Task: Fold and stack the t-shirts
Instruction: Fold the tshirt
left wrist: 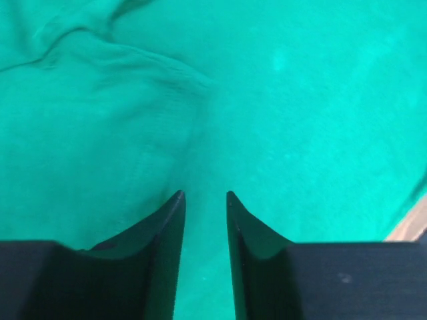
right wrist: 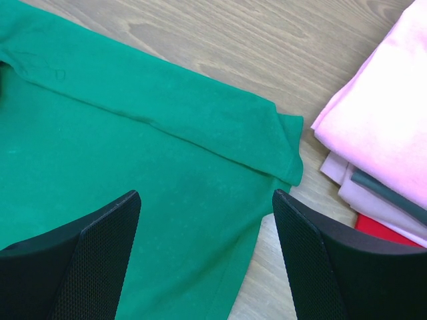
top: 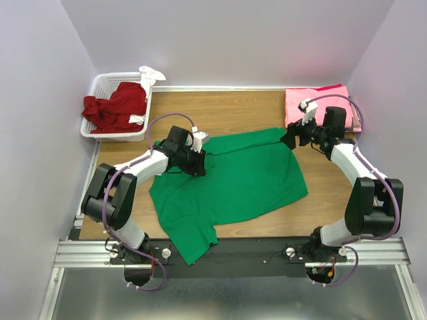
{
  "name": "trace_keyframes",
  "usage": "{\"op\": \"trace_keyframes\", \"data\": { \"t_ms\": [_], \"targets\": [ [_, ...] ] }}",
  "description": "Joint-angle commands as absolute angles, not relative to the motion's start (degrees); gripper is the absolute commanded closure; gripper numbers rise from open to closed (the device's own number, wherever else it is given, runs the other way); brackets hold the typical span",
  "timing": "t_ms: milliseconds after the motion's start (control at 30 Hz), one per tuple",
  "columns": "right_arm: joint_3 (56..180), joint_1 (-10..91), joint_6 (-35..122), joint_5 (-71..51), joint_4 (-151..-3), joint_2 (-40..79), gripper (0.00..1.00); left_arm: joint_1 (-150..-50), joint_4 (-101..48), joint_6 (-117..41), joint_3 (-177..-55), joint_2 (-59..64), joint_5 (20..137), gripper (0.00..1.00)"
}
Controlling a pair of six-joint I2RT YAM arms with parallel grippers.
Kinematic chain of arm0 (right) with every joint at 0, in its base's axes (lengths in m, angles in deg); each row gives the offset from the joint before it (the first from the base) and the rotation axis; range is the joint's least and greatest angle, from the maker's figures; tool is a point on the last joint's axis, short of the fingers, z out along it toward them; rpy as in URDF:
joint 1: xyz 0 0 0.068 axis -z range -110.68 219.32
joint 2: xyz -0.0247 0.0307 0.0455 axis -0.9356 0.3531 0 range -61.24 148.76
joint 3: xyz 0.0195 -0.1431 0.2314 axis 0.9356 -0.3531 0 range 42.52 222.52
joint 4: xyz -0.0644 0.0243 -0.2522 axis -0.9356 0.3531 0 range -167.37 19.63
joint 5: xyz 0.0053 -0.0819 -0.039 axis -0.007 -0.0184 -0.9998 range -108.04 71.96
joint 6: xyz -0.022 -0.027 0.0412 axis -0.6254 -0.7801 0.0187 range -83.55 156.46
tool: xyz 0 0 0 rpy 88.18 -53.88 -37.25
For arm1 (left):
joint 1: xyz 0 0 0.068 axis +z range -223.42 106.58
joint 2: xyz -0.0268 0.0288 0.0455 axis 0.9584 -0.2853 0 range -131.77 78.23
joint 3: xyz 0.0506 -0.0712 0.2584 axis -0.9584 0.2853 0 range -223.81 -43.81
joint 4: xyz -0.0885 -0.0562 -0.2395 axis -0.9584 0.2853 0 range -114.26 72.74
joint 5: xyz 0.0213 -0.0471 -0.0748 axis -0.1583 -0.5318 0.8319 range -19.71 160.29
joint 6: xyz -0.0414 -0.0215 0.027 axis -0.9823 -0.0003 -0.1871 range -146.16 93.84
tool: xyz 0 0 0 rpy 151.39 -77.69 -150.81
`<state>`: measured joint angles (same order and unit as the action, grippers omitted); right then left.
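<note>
A bright green t-shirt point(top: 233, 180) lies spread, somewhat crumpled, across the middle of the wooden table. My left gripper point(top: 199, 163) hovers low over its upper left part. In the left wrist view the left gripper point(left wrist: 204, 195) stands open by a narrow gap, with only green cloth point(left wrist: 300, 100) beneath it. My right gripper point(top: 290, 139) is at the shirt's upper right corner. There the right gripper point(right wrist: 205, 193) is wide open above the green hem corner, holding nothing. A dark red t-shirt point(top: 117, 107) lies bunched in the basket. Folded pink t-shirts point(top: 320, 103) are stacked at the back right.
The white slotted basket point(top: 100, 83) stands at the back left corner, with a white object point(top: 150, 73) on its rim. In the right wrist view the pink stack point(right wrist: 387, 113) lies just right of the hem corner, with a red layer point(right wrist: 383, 230) under it. Bare wood point(top: 227, 110) shows behind the shirt.
</note>
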<state>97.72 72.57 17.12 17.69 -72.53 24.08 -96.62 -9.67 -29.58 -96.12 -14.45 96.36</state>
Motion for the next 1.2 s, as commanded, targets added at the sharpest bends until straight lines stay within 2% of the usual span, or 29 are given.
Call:
{"op": "trace_keyframes", "data": {
  "t_ms": [0,100,133,267,400,500,700,833,967,1167],
  "targets": [
    [97.1,73.28,17.12,19.14,-71.22,23.4,0.14,-97.33,-9.58,-29.33,-95.92,-10.54,100.0,0.56],
    [97.19,73.71,17.29,19.14,-71.13,23.49,0.14,-97.33,-9.32,-29.85,-96.1,-7.13,95.97,0.56],
    [97.19,73.98,17.56,19.14,-71.04,23.57,0.13,-97.15,-9.32,-30.2,-96.28,-5.72,91.08,0.56],
    [98.59,76.0,17.21,19.31,-65.45,25.06,0.13,-94.52,-12.64,-33.01,-94.61,7.78,79.71,0.54],
    [101.14,78.11,13.53,17.22,-56.4,27.09,0.14,-89.78,-17.48,-35.3,-89.96,21.69,73.03,0.26],
    [101.84,78.81,11.59,12.38,-50.58,27.18,0.14,-87.66,-19.95,-34.78,-85.65,29.61,70.82,0.21],
    [99.56,78.99,5.97,8.15,-40.13,24.72,0.16,-87.31,-21.09,-33.81,-83.0,32.44,71.87,0.21],
    [97.72,78.9,2.71,9.82,-33.97,25.07,0.26,-87.31,-21.1,-33.19,-83.53,30.95,73.89,0.21],
    [97.45,78.82,3.23,8.51,-33.07,27.7,0.34,-87.31,-21.54,-32.75,-83.71,30.51,75.48,0.21],
    [97.89,78.82,8.41,2.45,-37.64,30.43,0.36,-87.31,-21.62,-32.49,-83.8,31.12,76.18,0.21]
  ]
}}
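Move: Low over the green t-shirt, the left hand has the tip of the folded-in sleeve flap about 5 cm to its right and 4 cm ahead. The collar tag is some 14 cm left and level, the near sleeve about 25 cm back and 2 cm left. From the right hand, the shirt's near right corner lies roughly 18 cm back, 8 cm right and 12 cm down. Its far right corner is 4 cm ahead and 4 cm right; the pink stack, 12 cm ahead and 12 cm right. Leaving the sleeve flap, the left hand opens wider and climbs about 20 cm while swinging some 12 cm left towards the collar tag side, its fingers turning up to point forward, then settles slightly lower. The right hand draws back about 12 cm, sinks 10 and drifts right along the hem towards the near right corner, fingers tipping down some 35 degrees and narrowing partway, still short of gripping. ##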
